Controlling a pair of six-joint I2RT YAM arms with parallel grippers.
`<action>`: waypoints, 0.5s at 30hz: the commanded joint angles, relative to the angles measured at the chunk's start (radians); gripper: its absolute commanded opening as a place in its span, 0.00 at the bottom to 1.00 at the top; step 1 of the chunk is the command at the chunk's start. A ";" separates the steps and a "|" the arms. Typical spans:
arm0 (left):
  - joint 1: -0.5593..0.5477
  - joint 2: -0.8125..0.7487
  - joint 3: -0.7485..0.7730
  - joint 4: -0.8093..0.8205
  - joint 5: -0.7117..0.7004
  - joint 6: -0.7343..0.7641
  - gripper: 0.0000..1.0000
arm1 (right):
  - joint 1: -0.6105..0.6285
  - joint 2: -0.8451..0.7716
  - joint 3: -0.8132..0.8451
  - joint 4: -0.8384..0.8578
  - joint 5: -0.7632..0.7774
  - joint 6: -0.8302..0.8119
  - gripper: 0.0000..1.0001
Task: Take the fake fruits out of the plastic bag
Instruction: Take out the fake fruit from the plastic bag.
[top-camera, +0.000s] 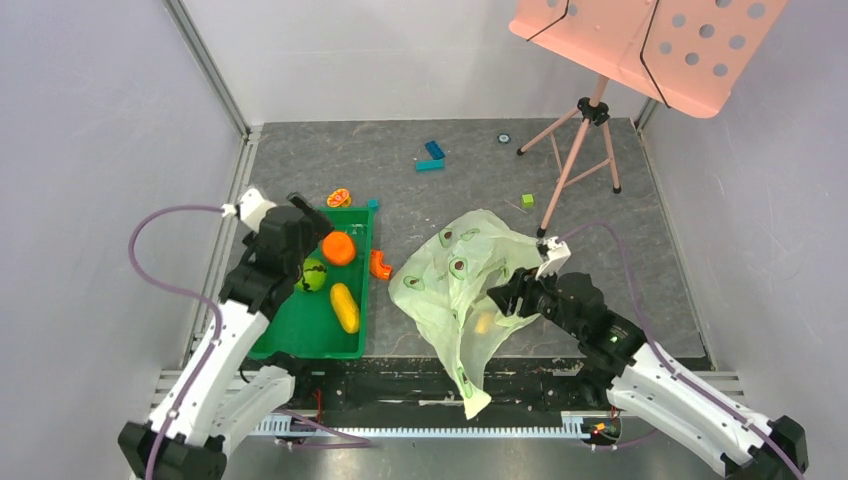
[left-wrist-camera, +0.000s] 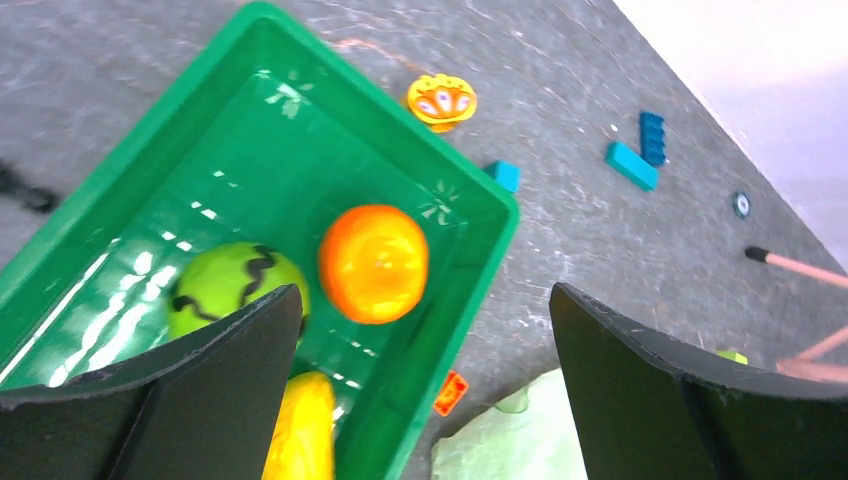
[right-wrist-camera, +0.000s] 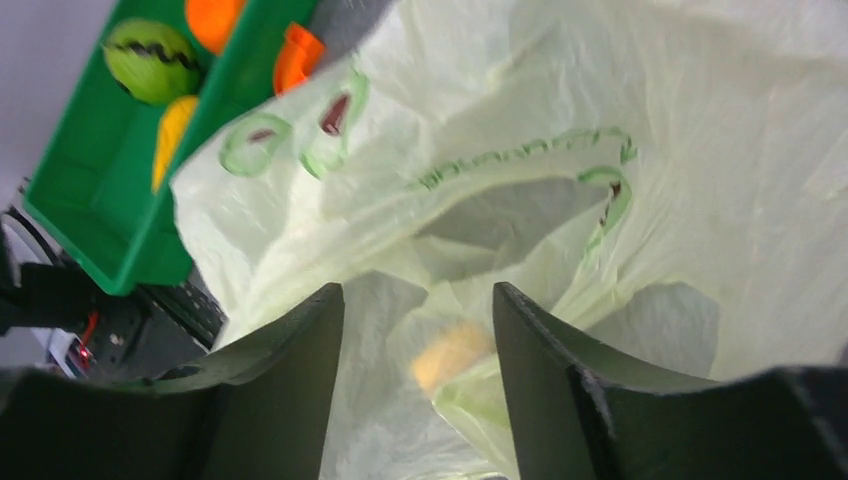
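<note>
The pale green plastic bag (top-camera: 460, 270) (right-wrist-camera: 520, 120) lies crumpled on the table, part of it hanging over the front edge. A yellowish fruit (top-camera: 484, 323) (right-wrist-camera: 450, 355) shows dimly through its film. My right gripper (top-camera: 505, 300) (right-wrist-camera: 418, 290) stands at the bag with its jaws apart. Bag film and that fruit lie between them, nearer the right finger. A round orange fruit (top-camera: 338, 248) (left-wrist-camera: 373, 262), a light green one with a dark zigzag (top-camera: 313, 275) (left-wrist-camera: 225, 285) and an oblong yellow one (top-camera: 344, 307) (left-wrist-camera: 300, 430) lie in the green tray (top-camera: 310, 350) (left-wrist-camera: 470, 200). My left gripper (top-camera: 305, 225) (left-wrist-camera: 425, 300) hangs open and empty over the tray.
A flat orange curved piece (top-camera: 380, 265) (left-wrist-camera: 450, 392) lies between tray and bag. An orange-yellow toy (top-camera: 339, 197) face sits behind the tray. Blue blocks (top-camera: 433, 155) and a small green block (top-camera: 527, 200) lie further back. A pink music stand's tripod (top-camera: 590, 130) stands at the back right.
</note>
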 joint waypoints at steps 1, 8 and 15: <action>-0.044 0.135 0.090 0.128 0.133 0.128 1.00 | 0.002 0.048 -0.051 0.068 -0.039 -0.050 0.53; -0.303 0.390 0.198 0.260 0.111 0.187 0.98 | 0.002 0.158 -0.150 0.322 -0.132 -0.141 0.44; -0.341 0.726 0.368 0.408 0.241 0.260 0.94 | 0.001 0.364 -0.132 0.525 -0.144 -0.220 0.40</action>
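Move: From the left hand, the green bag's middle lies some 33 cm to the right, about 4 cm back and 20 cm down. On the way, the orange fruit in the crate is about 5 cm ahead, 6 cm right and 17 cm below; the red-orange curved piece is 3 cm ahead, 14 cm right and 19 cm below. From the right hand, the bag's middle is about 4 cm ahead, 8 cm left and 13 cm down; a yellow patch showing through the plastic is level with it, 5 cm left and 12 cm below. Rightward and somewhat forward, the left hand sweeps about 20 cm over the orange fruit and the crate's rim towards the bag, sinking slightly, turning clockwise some 30 degrees, fingers still wide open. Meanwhile the right hand drops about 7 cm towards the bag's folds, edging left late on and narrowing its fingers to under half open; its contact with the plastic can't be seen. ##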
